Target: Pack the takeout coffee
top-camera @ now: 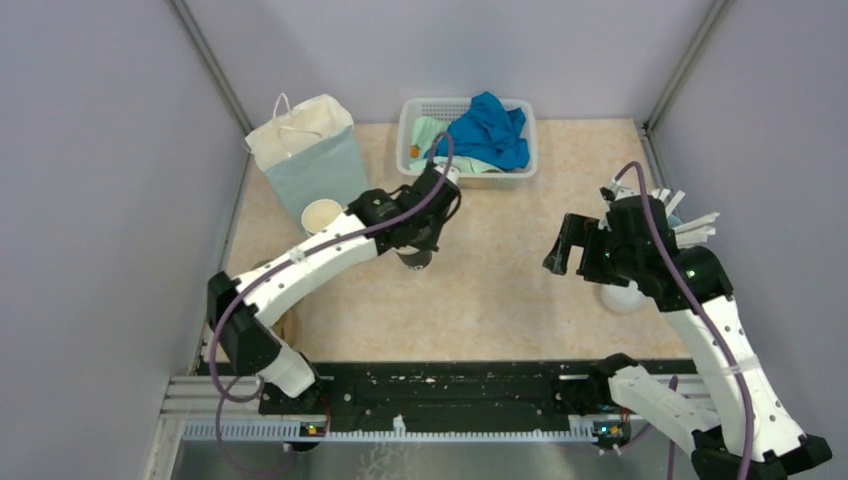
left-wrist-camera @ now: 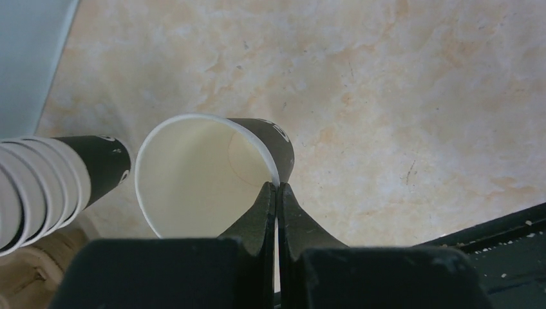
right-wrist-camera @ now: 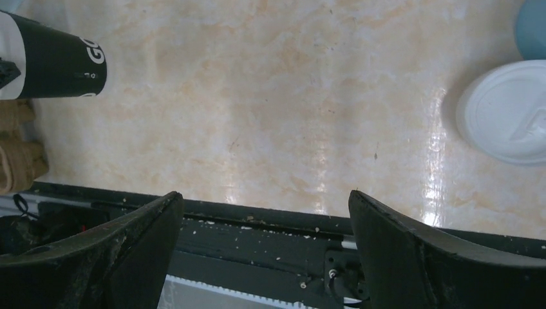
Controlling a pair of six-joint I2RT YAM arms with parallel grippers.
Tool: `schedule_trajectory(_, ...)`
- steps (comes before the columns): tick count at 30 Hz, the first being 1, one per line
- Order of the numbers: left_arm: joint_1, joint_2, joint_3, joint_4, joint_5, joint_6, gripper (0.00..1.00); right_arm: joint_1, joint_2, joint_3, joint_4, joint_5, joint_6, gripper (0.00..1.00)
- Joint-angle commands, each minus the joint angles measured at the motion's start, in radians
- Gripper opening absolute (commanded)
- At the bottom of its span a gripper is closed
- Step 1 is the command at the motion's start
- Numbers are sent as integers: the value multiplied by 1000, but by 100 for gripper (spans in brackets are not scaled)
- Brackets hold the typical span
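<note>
My left gripper [left-wrist-camera: 277,187] is shut on the rim of a takeout coffee cup [left-wrist-camera: 206,174], one finger inside and one outside its wall. This cup has no lid, a cream inside and a black lower wall [right-wrist-camera: 55,58]. From above the left gripper [top-camera: 424,236] hides most of the cup [top-camera: 416,260] near the table's middle. A stack of nested cups [left-wrist-camera: 38,187] stands just left of it [top-camera: 321,215]. A round white lid [right-wrist-camera: 508,112] lies under my right arm [top-camera: 622,297]. My right gripper [right-wrist-camera: 265,196] hangs open and empty above the table [top-camera: 562,252].
A white paper bag [top-camera: 305,150] stands at the back left. A white basket [top-camera: 415,160] with blue cloth sits at the back centre. A light blue cup of white sticks [top-camera: 685,220] is behind the right arm. A brown pulp tray [right-wrist-camera: 16,151] lies at the near left.
</note>
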Motion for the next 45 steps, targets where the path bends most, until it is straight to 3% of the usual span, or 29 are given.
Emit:
schedule_trajectory(1, -52, 89, -61, 144, -95, -28, 0, -5, 28, -44, -6, 112, 62, 99)
schedule_trajectory(7, -116, 167, -146, 214, -192, -83, 0, -5, 38, -89, -14, 278, 118, 98)
schedule_trajectory(13, -151, 211, -159, 299, -166, -91, 0, -6, 73, -138, 27, 373, 110, 95)
schedule_trajectory(15, -158, 242, -134, 282, -167, -101, 6, -8, 91, -164, 48, 380, 110, 91)
schedule_trajectory(17, -163, 242, -135, 291, -166, -105, 22, -25, 98, -194, 80, 382, 105, 86)
schedule_trajectory(22, -163, 174, -170, 321, -148, -56, 47, -98, 168, -265, 175, 337, 77, 66)
schedule_trajectory(27, -163, 71, -151, 311, -90, -17, 62, -107, 285, -279, 185, 482, 98, 60)
schedule_trajectory(35, -162, -102, -168, 401, -38, 2, 73, -192, 400, -295, 248, 543, 114, 52)
schedule_trajectory(39, -162, -139, -155, 404, -49, 15, 74, -217, 429, -312, 284, 566, 137, 42)
schedule_trajectory(45, -157, -161, -161, 412, -64, 43, 77, -262, 443, -342, 337, 566, 141, 36)
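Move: The left hand holds an upright paper cup by its right rim; the bare spot meant for it lies almost straight below, its middle some 17 cm down, 1 cm back and 2 cm right. The cup stack stands about 5 cm ahead and 24 cm left, the basket 30 cm ahead and 10 cm right. From the right hand, the white lids lie 4 cm ahead, 17 cm right and 21 cm down; the straw holder stands 8 cm beyond them and 6 cm farther right. Down about 11 cm and 6 cm right goes the left hand, setting the held cup on the bare table, then opening off its rim and rising some 15 cm clear. Meanwhile the open right hand sinks 16 cm while moving right and a little forward to the lids' left side, tipping steeper, turning clockwise and narrowing its fingers to under half open. ##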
